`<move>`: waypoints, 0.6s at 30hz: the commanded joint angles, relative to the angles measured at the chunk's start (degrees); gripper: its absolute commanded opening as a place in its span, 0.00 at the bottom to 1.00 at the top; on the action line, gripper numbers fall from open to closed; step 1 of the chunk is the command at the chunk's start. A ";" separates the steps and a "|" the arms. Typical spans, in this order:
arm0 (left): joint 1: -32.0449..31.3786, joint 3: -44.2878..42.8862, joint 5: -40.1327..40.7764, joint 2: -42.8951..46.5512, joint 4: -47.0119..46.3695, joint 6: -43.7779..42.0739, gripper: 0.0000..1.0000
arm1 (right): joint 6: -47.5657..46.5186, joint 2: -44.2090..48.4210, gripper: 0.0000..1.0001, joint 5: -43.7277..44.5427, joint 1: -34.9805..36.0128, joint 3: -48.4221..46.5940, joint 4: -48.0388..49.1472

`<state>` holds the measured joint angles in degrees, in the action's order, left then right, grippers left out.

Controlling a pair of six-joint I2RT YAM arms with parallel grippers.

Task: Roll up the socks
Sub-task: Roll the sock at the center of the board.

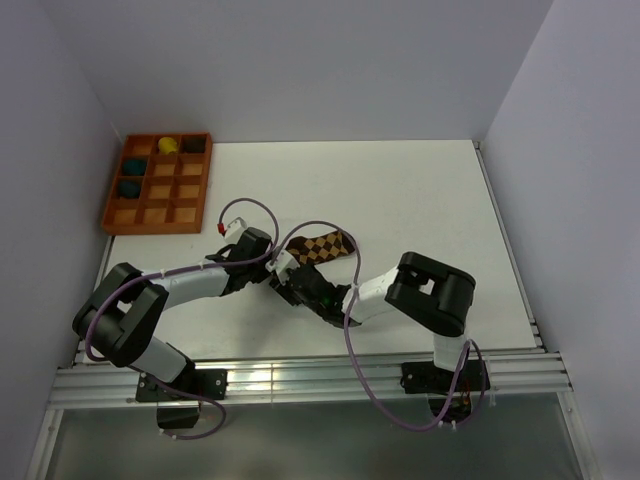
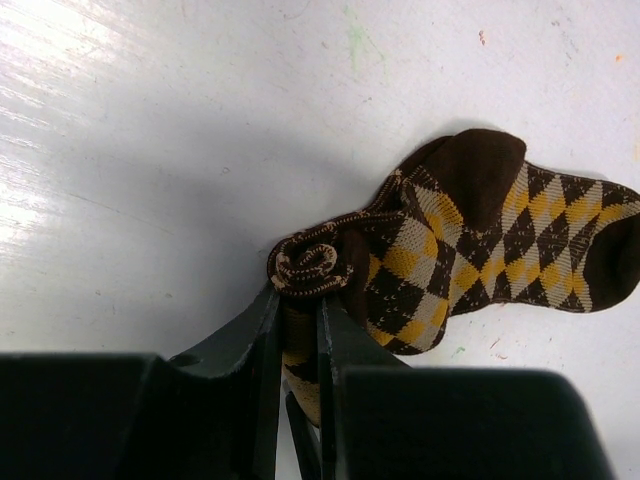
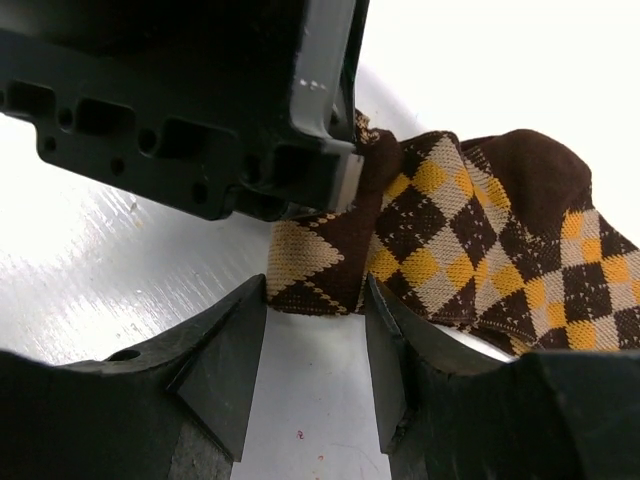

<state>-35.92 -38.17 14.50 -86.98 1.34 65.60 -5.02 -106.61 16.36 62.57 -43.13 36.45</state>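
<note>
The socks [image 1: 326, 247] are brown-and-tan argyle and lie mid-table, partly rolled from one end. In the left wrist view the roll [image 2: 310, 262] shows its spiral end, and the flat part of the socks [image 2: 500, 235] spreads to the right. My left gripper [image 2: 298, 312] is shut on the roll, which runs down between its fingers. In the right wrist view my right gripper [image 3: 316, 288] has the roll's other end [image 3: 318, 262] between its open tips, one fingertip on each side. The left gripper's body [image 3: 190, 110] sits just above. Both grippers meet at the socks' near-left end [image 1: 285, 275].
A wooden compartment tray [image 1: 157, 212] sits at the far left, holding teal sock balls [image 1: 133, 176] and a yellow one [image 1: 168, 145]. Grey walls close in the table on three sides. A metal rail [image 1: 300, 375] runs along the near edge.
</note>
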 commanded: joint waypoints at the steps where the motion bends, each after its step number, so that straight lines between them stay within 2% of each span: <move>1: -0.20 -0.15 -2.02 -0.47 3.58 -1.27 0.05 | -1.40 -0.88 0.51 3.59 1.50 -2.48 3.98; 6: -0.20 -0.32 -2.46 -0.73 3.32 -1.27 0.05 | -1.75 -0.71 0.50 5.00 2.03 -2.92 4.25; 10: -0.11 -0.32 -2.64 -0.91 3.31 -1.27 0.05 | -1.31 -1.58 0.42 5.00 2.12 -3.71 3.81; 13: -0.20 0.03 -3.07 -0.82 2.88 -0.83 0.05 | -0.08 -2.29 0.21 4.65 2.12 -3.97 3.11; 16: -0.20 -0.06 -3.43 -0.74 2.79 -0.83 0.07 | 2.63 -3.08 0.04 4.21 2.03 -3.36 2.75; 18: -0.20 0.20 -3.17 -0.04 2.09 -0.74 0.08 | 3.95 -2.38 0.00 2.63 1.51 -2.57 2.40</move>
<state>-35.44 -38.17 13.80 -86.98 1.23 65.58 -4.23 -108.01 20.53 64.23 -44.71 37.08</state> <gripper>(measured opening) 0.192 0.166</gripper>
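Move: My right fingers stand open astride the near end of the sock's roll, its middle about 1 cm ahead and 1 cm to the left of them. The flat stretch of the sock lies some 10 cm ahead and 9 cm to the right, with the toe about 11 cm ahead and 14 cm to the right. My left hand already holds the roll's other end; the roll's middle is about 3 cm back from it and 1 cm to its right. I shut my right fingers on the near end of the sock's roll, from about half open to nearly shut, and pinch the fabric between the tips. As they close, the right hand creeps less than 1 cm left, towards my left fingers, with hardly any wrist turn; the left hand stays in place and keeps its pinch on the roll's far end. ##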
